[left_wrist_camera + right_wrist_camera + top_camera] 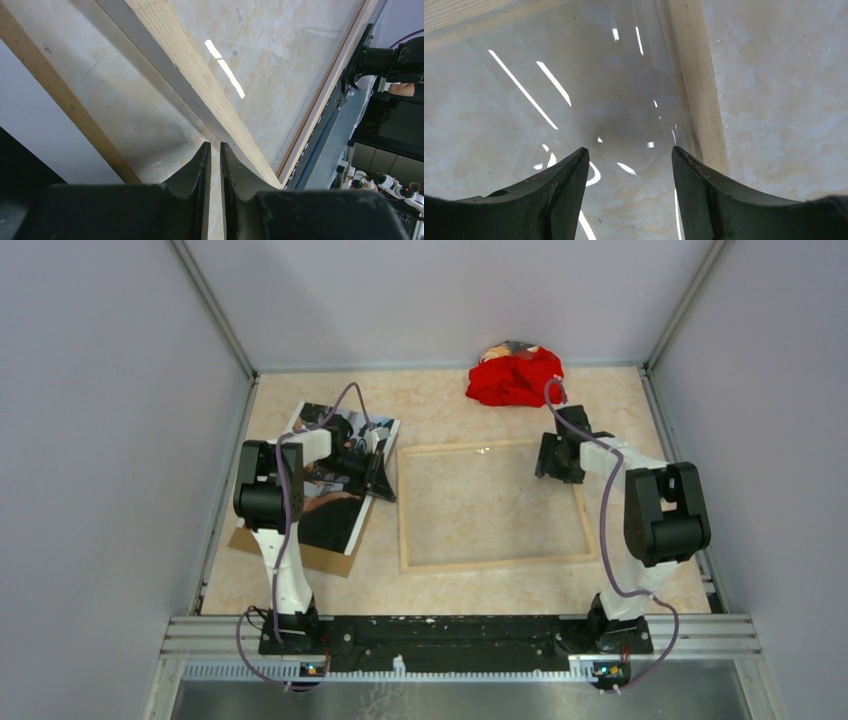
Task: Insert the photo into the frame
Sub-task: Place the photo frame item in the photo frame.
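Note:
The frame (pixel 404 510) lies flat mid-table, its light wood back up, with a glass pane (pixel 574 100) in it. The photo (pixel 335 515), a dark print, lies picture side up to its left. My left gripper (pixel 383 480) is at the photo's right edge. In the left wrist view this gripper (pixel 215 144) points at bare table beside the frame's left rail (pixel 200 75), its jaws open only a narrow slit with nothing between them. My right gripper (pixel 557 458) hangs over the frame's far right corner. It (pixel 629 148) stands open above the glass, just inside the right rail (pixel 696 75).
A brown backing board (pixel 310 558) lies under the photo and sticks out at its near side; its edge (pixel 60 95) shows in the left wrist view. A red cloth (pixel 515 377) is bunched at the far wall. Walls close in three sides.

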Robot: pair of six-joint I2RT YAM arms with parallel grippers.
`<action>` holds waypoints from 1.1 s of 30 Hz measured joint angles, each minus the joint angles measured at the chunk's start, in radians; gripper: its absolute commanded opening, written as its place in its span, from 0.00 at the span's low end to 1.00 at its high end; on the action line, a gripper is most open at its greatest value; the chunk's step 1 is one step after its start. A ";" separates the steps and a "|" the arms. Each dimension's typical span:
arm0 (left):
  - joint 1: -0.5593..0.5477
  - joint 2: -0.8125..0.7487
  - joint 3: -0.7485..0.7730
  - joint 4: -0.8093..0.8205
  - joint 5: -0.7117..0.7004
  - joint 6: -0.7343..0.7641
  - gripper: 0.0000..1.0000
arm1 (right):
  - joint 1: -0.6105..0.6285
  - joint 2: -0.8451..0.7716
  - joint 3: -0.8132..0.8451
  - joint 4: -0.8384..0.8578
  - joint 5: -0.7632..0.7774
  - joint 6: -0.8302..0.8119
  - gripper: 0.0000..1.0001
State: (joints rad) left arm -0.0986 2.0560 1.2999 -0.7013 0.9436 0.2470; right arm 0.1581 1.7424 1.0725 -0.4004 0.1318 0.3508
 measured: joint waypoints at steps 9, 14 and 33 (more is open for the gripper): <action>0.000 0.000 0.000 -0.001 0.000 0.000 0.17 | -0.013 0.001 0.006 -0.019 -0.036 0.001 0.63; 0.000 0.000 0.000 -0.002 0.000 0.000 0.17 | -0.019 0.001 0.076 -0.074 -0.052 0.000 0.63; 0.000 0.000 0.008 -0.011 -0.003 0.011 0.17 | -0.023 0.127 0.239 -0.083 0.004 -0.011 0.62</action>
State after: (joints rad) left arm -0.0986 2.0560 1.3075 -0.7120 0.9405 0.2577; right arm 0.1349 1.8690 1.3113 -0.4831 0.1360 0.3401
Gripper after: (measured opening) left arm 0.173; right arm 0.622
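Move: The frame's far right corner lies about 9 cm ahead of the right hand, 3 cm to its right and 2 cm below. The middle of the clear sheet is some 7 cm back and 15 cm to its left; the frame's right bar has its middle 5 cm back and 4 cm right, and the red cloth sits about 23 cm ahead, 10 cm left. From the left hand that corner is about 14 cm ahead and 38 cm right. The right fingers, at first seeming to rest on the clear sheet inside the frame, come up off it and hop about 5 cm forward towards the frame's far right corner. The hand stays put briefly, rises some 4 cm as it goes forward, then sinks by half of that near the corner, fingers kept apart and wrist almost unturned. ##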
